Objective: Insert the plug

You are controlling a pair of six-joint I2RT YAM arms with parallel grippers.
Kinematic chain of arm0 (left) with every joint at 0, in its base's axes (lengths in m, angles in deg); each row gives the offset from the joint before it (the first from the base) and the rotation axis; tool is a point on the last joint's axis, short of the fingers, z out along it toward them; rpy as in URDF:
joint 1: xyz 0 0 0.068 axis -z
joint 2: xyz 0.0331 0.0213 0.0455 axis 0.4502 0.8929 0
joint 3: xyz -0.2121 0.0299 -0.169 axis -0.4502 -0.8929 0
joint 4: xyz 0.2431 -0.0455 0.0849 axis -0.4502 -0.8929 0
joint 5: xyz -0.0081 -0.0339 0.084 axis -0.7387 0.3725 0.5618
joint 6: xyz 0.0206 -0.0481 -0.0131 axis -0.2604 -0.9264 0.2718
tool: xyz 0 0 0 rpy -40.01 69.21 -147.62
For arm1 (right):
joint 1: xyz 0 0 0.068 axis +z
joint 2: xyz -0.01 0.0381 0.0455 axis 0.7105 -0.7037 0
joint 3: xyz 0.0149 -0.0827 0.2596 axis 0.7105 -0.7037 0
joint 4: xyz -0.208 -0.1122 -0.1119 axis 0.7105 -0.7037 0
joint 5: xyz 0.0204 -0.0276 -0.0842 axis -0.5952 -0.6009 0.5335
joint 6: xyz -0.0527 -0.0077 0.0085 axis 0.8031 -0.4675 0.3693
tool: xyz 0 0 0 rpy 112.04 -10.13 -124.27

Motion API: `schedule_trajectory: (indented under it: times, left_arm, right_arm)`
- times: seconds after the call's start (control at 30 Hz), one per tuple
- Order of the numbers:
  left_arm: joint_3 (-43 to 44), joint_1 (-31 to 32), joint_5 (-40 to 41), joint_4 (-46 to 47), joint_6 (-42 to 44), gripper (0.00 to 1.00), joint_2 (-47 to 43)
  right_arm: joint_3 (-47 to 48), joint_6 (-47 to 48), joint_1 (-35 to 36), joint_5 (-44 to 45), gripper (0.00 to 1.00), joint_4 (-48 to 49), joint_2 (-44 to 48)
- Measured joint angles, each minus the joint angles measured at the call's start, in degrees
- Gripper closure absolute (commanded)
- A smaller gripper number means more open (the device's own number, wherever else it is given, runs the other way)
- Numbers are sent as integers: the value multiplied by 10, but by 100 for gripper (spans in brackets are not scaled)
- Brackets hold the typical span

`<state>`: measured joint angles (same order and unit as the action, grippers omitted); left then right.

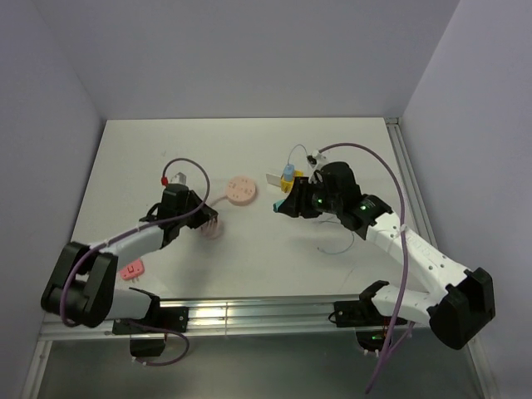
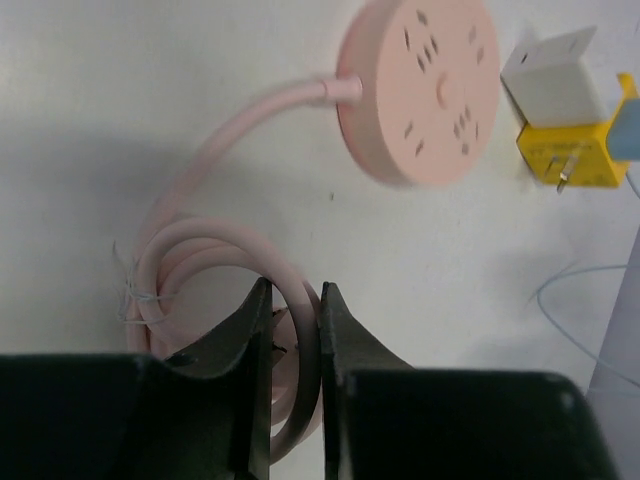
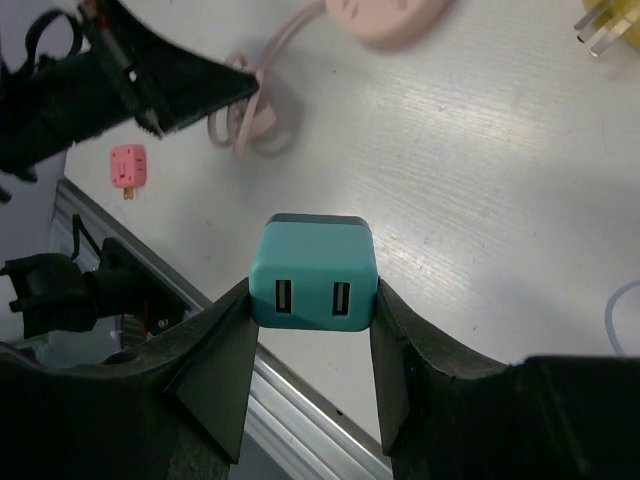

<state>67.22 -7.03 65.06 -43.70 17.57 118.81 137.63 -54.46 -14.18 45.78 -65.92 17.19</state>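
Note:
The teal plug (image 3: 313,270), a square block showing two USB slots, sits clamped between the fingers of my right gripper (image 3: 312,290), lifted off the table. From above, that gripper (image 1: 277,206) is just right of the round pink socket disc (image 1: 242,190). The disc (image 2: 425,85) lies flat with its slots facing up. Its pink cable (image 2: 200,170) runs to a coil (image 1: 214,226). My left gripper (image 2: 295,290) stands over the coil, jaws slightly apart. One cable loop passes between them, against the right finger.
A yellow adapter (image 2: 570,158) and a white one (image 2: 550,78) lie right of the disc, with a blue piece beside them (image 1: 288,171). A small pink adapter (image 1: 132,270) sits near the front left edge. A thin blue wire (image 1: 337,248) curls under the right arm.

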Motion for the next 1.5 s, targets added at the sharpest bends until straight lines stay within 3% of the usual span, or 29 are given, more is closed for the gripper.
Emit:
schedule_trajectory:
  times: [0.23, 0.5, 0.67, 1.0, 1.13, 1.5]
  left_arm:
    - [-117, 66, 29, -18, -66, 99, -161]
    - [-145, 88, 47, -30, -102, 100, -209]
    - [-155, 99, 58, -42, -123, 99, -246]
    - [-232, 206, 150, -54, -214, 99, -398]
    - [-245, 231, 180, -50, -230, 88, -419]
    - [-273, 272, 207, -7, -243, 89, -409]
  right_arm:
    - [59, -12, 53, 73, 100, 1, -96]
    - [128, -10, 106, 137, 100, -16, -225]
    - [148, -19, 113, 182, 100, -41, -253]
    - [178, -111, 114, 225, 100, -49, -338]
    - [179, -158, 114, 236, 100, -54, -348]
    - [277, -245, 123, 283, 100, -113, -389]
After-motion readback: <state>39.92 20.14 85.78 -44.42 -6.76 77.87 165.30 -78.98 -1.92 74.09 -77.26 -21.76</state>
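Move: The pink round socket lies about 18 cm ahead of the right hand, 15 cm to its left and 18 cm below. The yellow block stands some 21 cm straight ahead of that hand, with the white block 5 cm left of it. The left hand, already gripping the socket's coiled cable, has the socket about 11 cm ahead, 10 cm to its right and 4 cm below. The pink cable coil stays pinched in the left hand and is drawn back about 13 cm and a little right, towards the bases. Meanwhile the teal plug, still held by the right hand, goes down, forward and left towards the round socket, lifting slightly at the end, while the hand turns clockwise some 25 degrees and points more steeply down. ##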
